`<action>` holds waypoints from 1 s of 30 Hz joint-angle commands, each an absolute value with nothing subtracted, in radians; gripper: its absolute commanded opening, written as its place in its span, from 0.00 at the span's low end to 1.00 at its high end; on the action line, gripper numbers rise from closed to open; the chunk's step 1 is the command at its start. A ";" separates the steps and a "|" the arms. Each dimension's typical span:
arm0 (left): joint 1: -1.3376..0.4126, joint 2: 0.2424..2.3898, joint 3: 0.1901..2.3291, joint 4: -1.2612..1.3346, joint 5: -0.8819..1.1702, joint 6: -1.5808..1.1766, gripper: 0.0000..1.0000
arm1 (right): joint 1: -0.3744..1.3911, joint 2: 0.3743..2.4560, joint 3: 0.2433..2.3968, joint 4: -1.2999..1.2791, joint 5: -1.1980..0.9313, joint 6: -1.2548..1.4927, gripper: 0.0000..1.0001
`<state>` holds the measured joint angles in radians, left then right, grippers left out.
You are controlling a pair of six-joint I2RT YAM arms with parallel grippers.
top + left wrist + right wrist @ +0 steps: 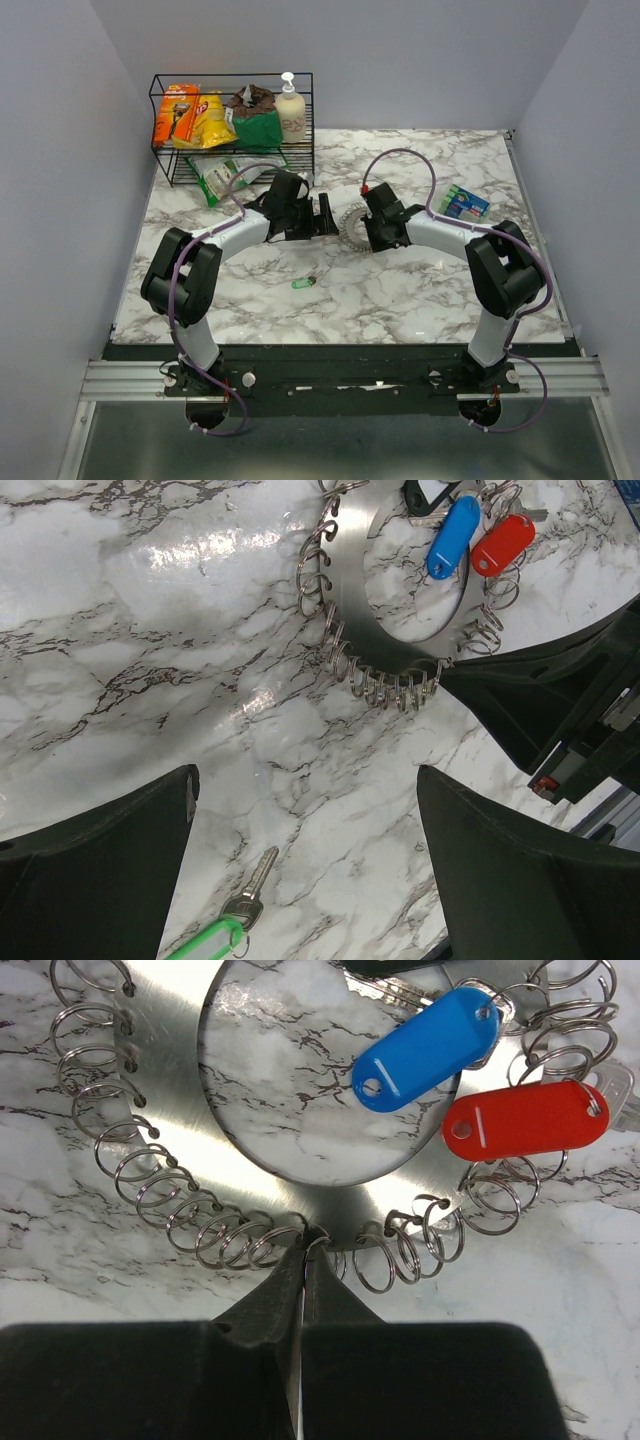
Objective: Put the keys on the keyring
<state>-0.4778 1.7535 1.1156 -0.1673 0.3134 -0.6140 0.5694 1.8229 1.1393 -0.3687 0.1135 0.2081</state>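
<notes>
The keyring (pixel 353 228) is a flat metal ring (pixel 180 1120) whose rim is hung with many small wire loops. A blue-tagged key (pixel 425 1050) and a red-tagged key (pixel 525 1120) hang on its far side. My right gripper (pixel 308 1247) is shut, pinching one wire loop at the ring's near rim. A green-tagged key (pixel 304 282) lies loose on the marble, nearer the arm bases. In the left wrist view this green key (pixel 228 928) lies below my left gripper (pixel 307 780), which is wide open and holds nothing, just left of the keyring (pixel 345 580).
A black wire basket (pixel 165 120) at the back left holds snack packets and a pump bottle (pixel 291 110). A green-and-white packet (pixel 220 176) lies in front of it. A blue-green packet (pixel 462 204) lies at the right.
</notes>
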 commanded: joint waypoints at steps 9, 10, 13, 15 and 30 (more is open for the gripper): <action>-0.474 1.723 1.155 -0.224 0.270 -0.557 0.99 | 0.615 1.784 1.123 -0.394 -0.046 0.212 0.06; -0.474 1.721 1.157 -0.224 0.270 -0.557 0.99 | 0.620 1.783 1.120 -0.394 -0.055 0.212 0.06; -0.474 1.717 1.158 -0.222 0.264 -0.554 0.99 | 0.637 1.778 1.111 -0.396 -0.097 0.215 0.06; -0.474 1.710 1.157 -0.222 0.259 -0.552 0.99 | 0.650 1.779 1.106 -0.396 -0.135 0.219 0.06; -0.460 1.661 1.141 -0.233 0.206 -0.525 0.99 | 0.701 1.648 1.101 -0.468 -0.114 0.259 0.44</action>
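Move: The closed right fingers already grip the keyring's near edge by its small wire rings. The green-tagged key lies about 16 cm to this hand's left and 8 cm back, at table level. The keyring's middle is some 6 cm ahead and 1 cm left, with the blue tag 6 cm ahead and 1 cm right, the red tag 5 cm ahead and 4 cm right. From the open left hand, that green-tagged key lies roughly 7 cm back, 5 cm left and 7 cm below. Still gripping the near edge, the right hand drags the keyring flat over the table back and to the left, about 7 cm each way, towards the green-tagged key, turning some 13 degrees counter-clockwise as it goes. It stops there, opens its fingers about a third to let go of the edge and begins to rise, some 2 cm, while the empty left hand stays wide open and lifts about 2 cm, easing slightly left. ##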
